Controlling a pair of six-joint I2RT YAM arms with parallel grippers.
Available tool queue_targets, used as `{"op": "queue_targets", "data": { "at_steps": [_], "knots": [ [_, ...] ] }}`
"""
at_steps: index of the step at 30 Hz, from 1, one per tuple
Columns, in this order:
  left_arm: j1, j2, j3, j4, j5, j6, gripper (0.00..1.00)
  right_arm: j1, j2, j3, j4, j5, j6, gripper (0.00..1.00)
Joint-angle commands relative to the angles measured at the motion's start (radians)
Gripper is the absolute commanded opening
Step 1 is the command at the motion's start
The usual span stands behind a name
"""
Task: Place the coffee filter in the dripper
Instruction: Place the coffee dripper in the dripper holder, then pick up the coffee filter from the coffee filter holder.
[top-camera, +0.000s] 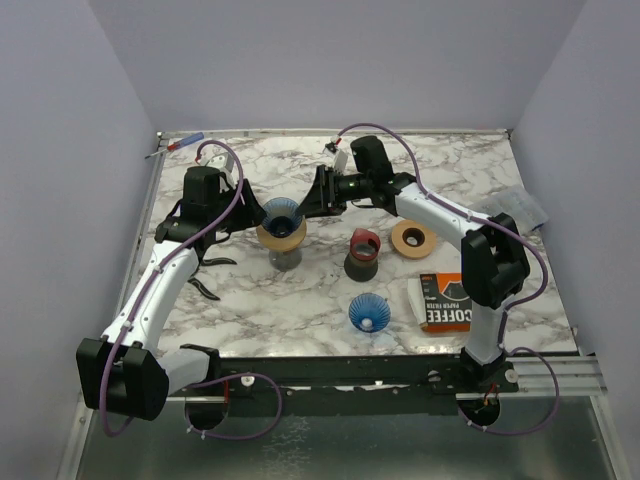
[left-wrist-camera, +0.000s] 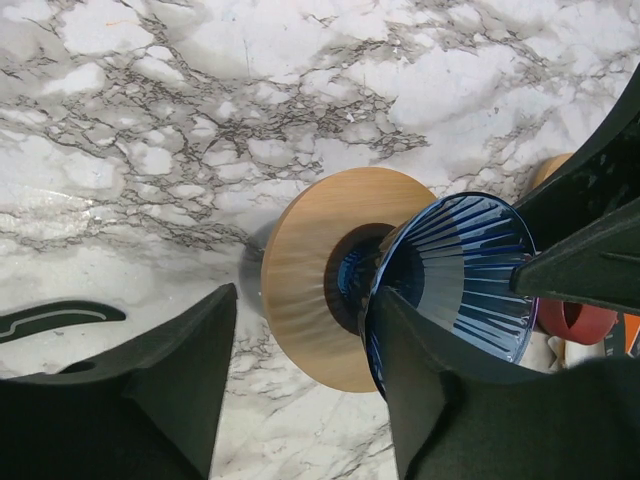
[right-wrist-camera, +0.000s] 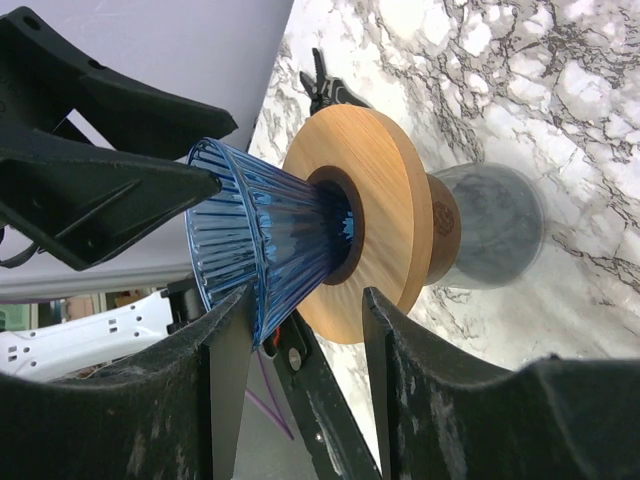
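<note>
A blue ribbed dripper (top-camera: 283, 215) with a wooden collar (left-wrist-camera: 300, 260) stands on a grey cup (right-wrist-camera: 495, 225) left of the table's middle. My left gripper (left-wrist-camera: 300, 300) is open at its left side, one finger (left-wrist-camera: 420, 380) against the blue rim (left-wrist-camera: 470, 270). My right gripper (right-wrist-camera: 306, 295) is open on the other side. Its fingers straddle the collar's edge (right-wrist-camera: 370, 200), one of them at the dripper's rim (right-wrist-camera: 260, 230). In the top view the two grippers (top-camera: 252, 213) (top-camera: 308, 205) flank the dripper. No loose coffee filter is in view.
A pack of paper filters (top-camera: 445, 300) lies at the front right. A second blue dripper (top-camera: 368, 312) sits on the table near the front. A red dripper (top-camera: 364, 245) rests on a dark cup, with a wooden ring (top-camera: 412, 238) beside it. A screwdriver (top-camera: 175, 147) lies at the back left.
</note>
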Motion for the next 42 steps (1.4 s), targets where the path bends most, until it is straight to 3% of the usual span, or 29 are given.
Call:
{"op": "queue_targets", "data": {
  "at_steps": [1, 4, 10, 17, 24, 42],
  "knots": [
    [0.005, -0.012, -0.001, 0.016, -0.016, 0.007, 0.65, 0.008, -0.035, 0.022, 0.016, 0.014, -0.025, 0.52],
    [0.005, -0.034, 0.016, 0.016, -0.021, 0.013, 0.75, 0.007, -0.1, 0.008, -0.015, 0.09, -0.078, 0.54],
    [0.005, -0.096, 0.035, 0.019, -0.035, 0.047, 0.99, 0.007, -0.243, -0.055, -0.023, 0.204, -0.14, 0.7],
    [0.004, -0.172, 0.005, 0.022, -0.047, 0.084, 0.99, 0.002, -0.357, -0.145, -0.051, 0.284, -0.165, 0.77],
    [0.005, -0.232, -0.056, 0.016, 0.009, 0.072, 0.99, -0.043, -0.428, -0.232, -0.129, 0.371, -0.201, 0.77],
    [0.005, -0.369, -0.1, -0.008, 0.213, 0.051, 0.99, -0.382, -0.699, -0.561, -0.187, 0.298, -0.24, 0.77]
  ]
}}
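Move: The blue coffee dripper already stands in the wooden dripper holder between the hands. From the left hand its middle is about 5 cm right, 1 cm back and 4 cm below, with the holder some 8 cm below that hand, and black pliers 15 cm left and 4 cm back on the table. From the right hand the dripper is 5 cm left, 2 cm back, 4 cm below; the red-rimmed carafe 15 cm right, 4 cm back, 13 cm below; the spare holder 28 cm right, 4 cm forward, 18 cm below. Both hands let go of the dripper's rim, which their fingers still straddle: the left opens wide, the right to about three quarters. The left rises about 6 cm, then draws back as far, fingers tipping up. The right lifts about 10 cm clear, then sinks most of that again as it sweeps some 22 cm right, past the red-rimmed carafe towards the spare holder, turning clockwise. ##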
